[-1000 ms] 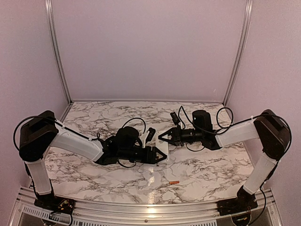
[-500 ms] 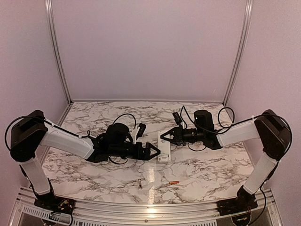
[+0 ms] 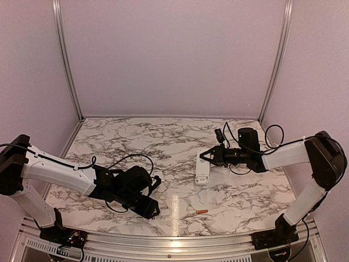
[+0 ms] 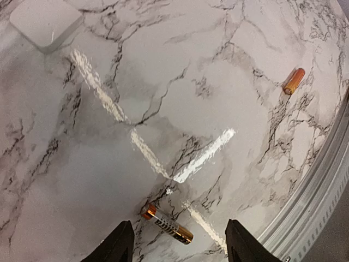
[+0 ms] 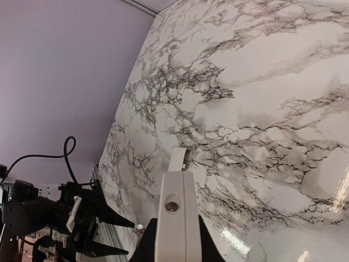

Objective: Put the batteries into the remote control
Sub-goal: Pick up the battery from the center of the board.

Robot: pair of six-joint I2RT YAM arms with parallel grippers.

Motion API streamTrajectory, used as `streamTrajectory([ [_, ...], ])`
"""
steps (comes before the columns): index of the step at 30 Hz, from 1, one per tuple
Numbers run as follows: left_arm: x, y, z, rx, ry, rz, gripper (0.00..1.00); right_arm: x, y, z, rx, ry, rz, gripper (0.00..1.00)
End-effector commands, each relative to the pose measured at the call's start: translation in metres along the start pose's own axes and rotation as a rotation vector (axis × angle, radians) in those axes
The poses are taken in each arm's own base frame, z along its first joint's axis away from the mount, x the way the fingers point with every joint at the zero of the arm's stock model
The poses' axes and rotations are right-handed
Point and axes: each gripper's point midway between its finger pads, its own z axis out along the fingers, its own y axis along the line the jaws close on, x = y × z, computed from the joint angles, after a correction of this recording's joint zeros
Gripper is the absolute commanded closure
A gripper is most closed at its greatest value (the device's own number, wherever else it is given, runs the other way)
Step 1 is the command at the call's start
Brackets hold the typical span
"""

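Note:
The gold battery (image 4: 166, 224) lies flat on the marble table, between the open fingers of my left gripper (image 4: 180, 225), which touch neither end. In the top view the left gripper (image 3: 155, 210) sits low near the front edge and hides that battery. The orange-red battery (image 3: 202, 211) (image 4: 294, 81) lies loose to its right. My right gripper (image 3: 206, 156) (image 5: 175, 240) is shut on the upper end of the white remote control (image 3: 202, 172) (image 5: 174, 207). The remote control's loose battery cover also shows in the left wrist view.
An aluminium rail (image 3: 174, 240) (image 4: 316, 196) runs along the table's near edge, close to the left gripper. Purple walls (image 3: 174, 54) close the back and sides. Loose black cables (image 3: 131, 158) loop off both wrists.
The left gripper has left the remote and swung back left toward the near edge, down over the gold battery now lying on the table. The right gripper carried the remote slightly right.

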Motion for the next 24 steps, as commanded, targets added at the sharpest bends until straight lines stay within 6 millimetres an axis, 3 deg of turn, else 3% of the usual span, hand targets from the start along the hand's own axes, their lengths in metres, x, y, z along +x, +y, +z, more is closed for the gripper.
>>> streamTrajectory([
  [1, 0.052, 0.028, -0.004, -0.140, 0.144, -0.097, 0.42, -0.004, 0.007, -0.003, -0.022, -0.014, -0.028, 1.00],
  [6, 0.068, 0.020, 0.007, -0.139, 0.170, -0.102, 0.47, -0.004, 0.009, -0.005, -0.023, -0.017, -0.037, 1.00],
  [12, 0.065, 0.029, 0.025, -0.230, 0.177, -0.059, 0.54, -0.004, 0.011, -0.006, -0.026, -0.019, -0.038, 1.00],
  [19, 0.076, 0.040, 0.027, -0.319, 0.225, 0.020, 0.79, -0.005, 0.013, -0.006, -0.031, -0.014, -0.045, 1.00],
  [24, 0.061, 0.031, 0.030, -0.304, 0.184, 0.105, 1.00, 0.001, 0.017, 0.001, -0.058, 0.007, -0.038, 1.00],
])
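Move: The battery I go for lies almost under my left hand, about 2 cm back, 1 cm to its left and 4 cm below. The orange battery lies roughly 19 cm to the right of my left hand and some 2 cm farther out; the white cover is about 18 cm ahead and 1 cm to the right, both also about 4 cm down. From my right hand, the battery to be gripped is some 22 cm left, 19 cm back and 12 cm below. I drop my left hand about 3 cm, swinging it back and left by nearly as much, then ease it forward and right again by a couple of centimetres, low down over the near battery. Coming back I shut the half-open fingers on the battery, and my wrist tips some 10 degrees so that they point more nearly straight down. ##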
